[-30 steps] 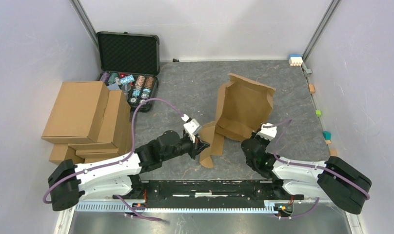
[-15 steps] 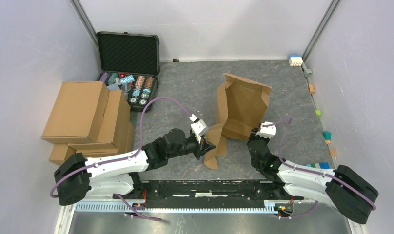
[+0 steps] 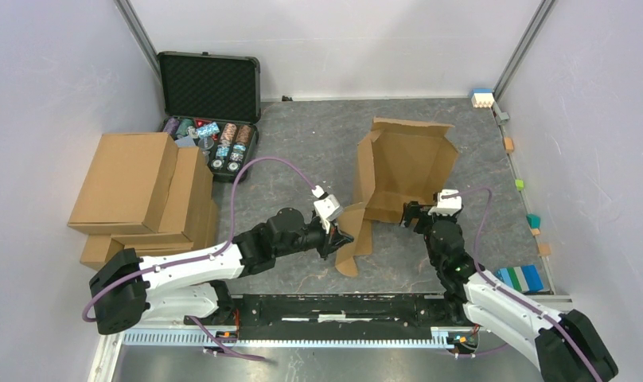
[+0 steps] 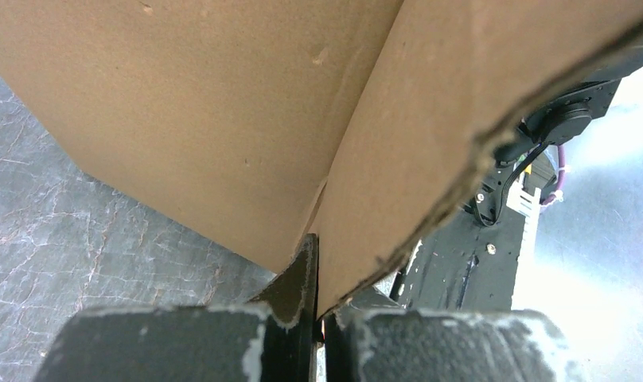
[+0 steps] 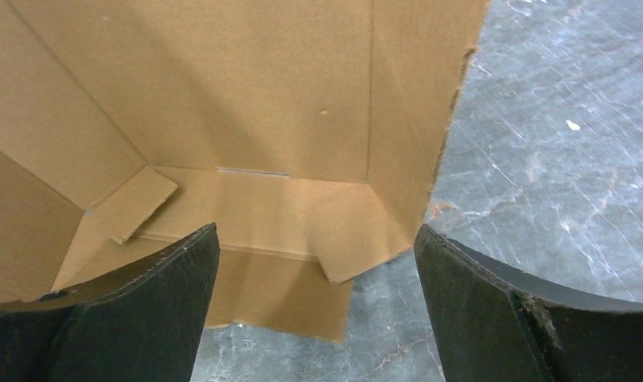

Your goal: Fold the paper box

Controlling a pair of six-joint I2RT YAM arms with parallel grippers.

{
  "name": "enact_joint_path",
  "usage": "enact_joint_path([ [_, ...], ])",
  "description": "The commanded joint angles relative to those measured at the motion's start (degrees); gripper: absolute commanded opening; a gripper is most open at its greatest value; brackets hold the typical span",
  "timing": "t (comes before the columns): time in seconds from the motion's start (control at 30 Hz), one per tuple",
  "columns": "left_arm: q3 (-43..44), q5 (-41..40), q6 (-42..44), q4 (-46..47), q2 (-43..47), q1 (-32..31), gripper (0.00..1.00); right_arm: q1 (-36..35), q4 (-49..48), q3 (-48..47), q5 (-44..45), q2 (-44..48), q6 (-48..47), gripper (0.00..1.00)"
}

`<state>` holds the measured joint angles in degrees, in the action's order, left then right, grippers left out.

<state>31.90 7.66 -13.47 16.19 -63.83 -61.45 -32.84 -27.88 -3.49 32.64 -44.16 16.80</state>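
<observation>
The paper box (image 3: 402, 171) is a brown cardboard sheet standing half-folded in the middle of the table, its back panel upright and side flaps raised. My left gripper (image 3: 340, 236) is shut on the box's near-left flap (image 4: 430, 135), the cardboard edge pinched between the jaws (image 4: 322, 318). My right gripper (image 3: 414, 215) stands open at the box's near-right corner, nothing between its fingers. In the right wrist view the box's inside (image 5: 263, 103) and a small corner tab (image 5: 358, 247) lie just ahead of the wide-apart fingers (image 5: 143, 310).
A pile of ready-made brown cartons (image 3: 139, 199) sits at the left. A black foam-lined case (image 3: 211, 111) with small items stands open at the back left. Small coloured blocks (image 3: 521, 274) line the right edge. The black rail (image 3: 342, 306) runs along the near edge.
My right gripper let go of the box and opened, staying close to the near-right corner. The box's back panel swung more upright and square. The left gripper kept its grip on the flap.
</observation>
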Motion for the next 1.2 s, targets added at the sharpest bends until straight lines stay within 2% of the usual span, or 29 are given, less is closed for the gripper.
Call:
enact_joint_path([
  [0.0,1.1,1.1,0.6,-5.2,-0.4,0.3,0.02,3.1,-1.1,0.2,-12.9,1.9,-3.8,0.97],
  [0.23,1.3,0.7,1.3,-6.8,0.5,0.2,0.02,7.1,-2.8,1.6,-24.4,4.0,-5.5,0.92],
  [0.47,1.9,0.1,1.3,-7.9,1.2,0.3,0.02,10.8,4.8,5.2,-23.7,13.6,-4.8,0.96],
  [0.57,2.4,0.1,1.4,-8.4,0.8,0.3,0.02,13.0,11.5,4.8,-17.4,16.0,-4.7,0.97],
  [0.77,2.3,0.0,1.3,-8.7,0.9,0.3,0.02,25.1,13.1,4.6,-19.9,18.5,-1.9,0.98],
  [0.9,2.3,0.0,1.9,-8.7,0.8,0.3,0.02,37.1,4.8,4.2,-33.1,12.0,-2.5,0.98],
  [0.97,2.7,0.0,2.0,-8.7,0.6,0.3,0.02,42.4,-7.2,4.8,-48.6,5.6,-2.4,0.98],
  [1.0,2.9,0.2,2.0,-8.8,0.5,0.4,0.02,43.0,-12.2,5.0,-52.5,1.7,-1.6,0.98],
  [1.17,3.9,0.7,2.8,-9.5,0.3,0.3,0.02,42.9,-29.5,6.0,-55.9,-9.6,-1.5,0.98],
])
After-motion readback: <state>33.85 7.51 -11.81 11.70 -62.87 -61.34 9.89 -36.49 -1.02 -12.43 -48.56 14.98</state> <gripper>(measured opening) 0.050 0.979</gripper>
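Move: Roughly 6 cm to the right hand's right, 8 cm ahead and 8 cm below is the paper box's near right corner, where the right wall meets the bottom strip. The tall rear panel stands about 14 cm ahead and 4 cm left of that hand, near its height; the flap pinched by the left hand is some 19 cm left, 6 cm back and 5 cm higher. From the left hand the corner is about 14 cm ahead, 25 cm right, 13 cm below. Swinging left a couple of centimetres and turning some 15 degrees counter-clockwise, the wide-open right hand lifts about 2 cm, then sweeps right some 11 cm and sinks about 3 cm beside the box's near right corner, the wrist turning back clockwise. It ends edging forward and left, fingers still open; the left hand keeps its pinch on the flap and stays put. ##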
